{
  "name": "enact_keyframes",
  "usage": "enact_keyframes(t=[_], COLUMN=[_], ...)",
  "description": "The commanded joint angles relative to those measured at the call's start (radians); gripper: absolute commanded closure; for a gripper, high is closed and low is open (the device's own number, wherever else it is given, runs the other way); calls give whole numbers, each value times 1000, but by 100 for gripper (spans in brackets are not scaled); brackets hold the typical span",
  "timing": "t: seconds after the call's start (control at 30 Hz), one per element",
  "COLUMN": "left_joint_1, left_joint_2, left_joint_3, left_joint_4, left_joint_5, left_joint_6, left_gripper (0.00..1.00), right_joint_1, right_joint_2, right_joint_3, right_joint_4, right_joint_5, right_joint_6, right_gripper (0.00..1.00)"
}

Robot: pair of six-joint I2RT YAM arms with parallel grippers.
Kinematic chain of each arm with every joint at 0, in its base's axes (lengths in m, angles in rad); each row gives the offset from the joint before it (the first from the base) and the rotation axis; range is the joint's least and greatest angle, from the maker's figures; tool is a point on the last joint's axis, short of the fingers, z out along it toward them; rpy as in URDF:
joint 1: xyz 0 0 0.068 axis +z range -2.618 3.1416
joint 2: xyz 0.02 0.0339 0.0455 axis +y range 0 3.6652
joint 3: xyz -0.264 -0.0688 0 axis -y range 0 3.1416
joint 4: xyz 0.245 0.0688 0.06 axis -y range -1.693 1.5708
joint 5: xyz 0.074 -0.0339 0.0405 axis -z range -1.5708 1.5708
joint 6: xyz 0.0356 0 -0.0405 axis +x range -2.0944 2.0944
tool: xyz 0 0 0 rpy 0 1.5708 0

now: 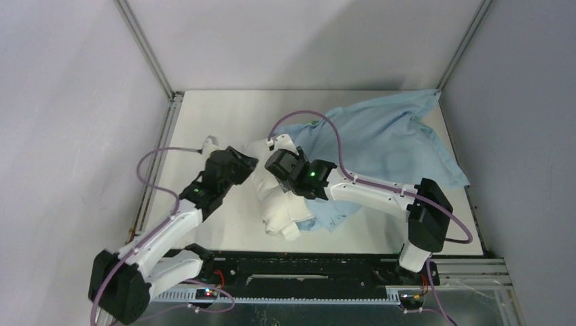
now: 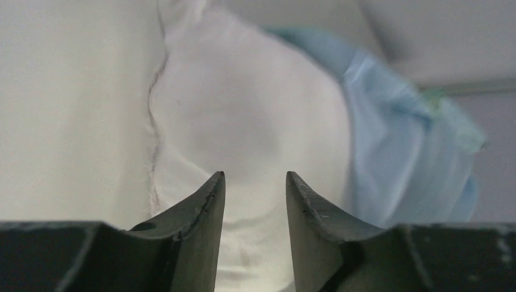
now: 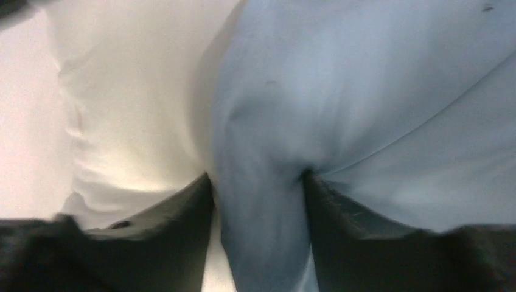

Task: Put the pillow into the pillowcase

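The cream pillow (image 1: pixel 275 204) lies mid-table, its right part against the edge of the light blue pillowcase (image 1: pixel 387 142), which spreads to the back right corner. My left gripper (image 1: pixel 246 165) is at the pillow's left side. In the left wrist view it (image 2: pixel 254 175) stands open, with the pillow (image 2: pixel 243 109) bulging just beyond the tips and the pillowcase (image 2: pixel 401 152) to the right. My right gripper (image 1: pixel 282 178) is over the seam where cloth meets cushion. In the right wrist view it (image 3: pixel 255 174) stands wide, its tips pressed into a fold of pillowcase (image 3: pixel 365 91) filling the gap, the pillow (image 3: pixel 128 109) to the left.
The white table (image 1: pixel 204 115) is boxed in by grey walls on three sides, with metal frame posts at the back corners. A black rail (image 1: pixel 306 261) runs along the near edge between the arm bases. Purple cables loop over both arms.
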Motion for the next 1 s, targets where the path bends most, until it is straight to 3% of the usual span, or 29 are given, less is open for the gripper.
enact_keyframes(t=[0.0,0.07,0.1,0.23,0.4,0.5,0.67,0.8,0.97], left_joint_1=[112,152,175,254,264,259,203,142,74], left_joint_2=[-157,-197,-211,-216,-134,-64,83,185,263], left_joint_3=[15,13,8,-41,-108,-131,-82,-46,-18], left_joint_4=[-49,-82,-91,-64,65,199,343,444,532], left_joint_5=[-4,3,13,110,239,338,486,533,563], left_joint_6=[28,54,63,74,37,13,21,14,5], left_gripper=[48,35,30,24,26,27,20,15,15], right_joint_1=[-62,-81,-92,-163,-257,-280,-316,-340,-360], right_joint_2=[28,10,-9,-149,-297,-330,-369,-389,-399], right_joint_3=[-5,17,32,74,164,226,278,312,343], right_joint_4=[2,-19,-32,-46,-62,-95,-120,-128,-139], right_joint_5=[-8,-22,-34,-202,-380,-408,-444,-462,-477], right_joint_6=[2,-1,-1,6,16,9,14,26,30], right_gripper=[67,93,100,100,100,100,100,100,100])
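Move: Between the open right fingers lies the folded blue rim of the pillowcase, about 1 cm ahead of that hand and 2 cm below. The white pillow's middle is roughly 4 cm to its left and 5 cm back; the bulk of the pillowcase spreads some 26 cm right, 6 cm ahead and 12 cm lower. From the left hand, already coming off the pillow, that rim is about 11 cm right, level fore and aft and 3 cm lower. Pinching shut on the pillowcase rim with pillow fabric beside it, the right hand eases forward, then lifts about 19 cm and carries the grip 8 cm right, rolling its left side up nearly 30 degrees. The left hand keeps opening, rises and swings 7 cm left off the pillow, then sweeps back right and down past its starting place, turning some 20 degrees clockwise, fingers wide. ##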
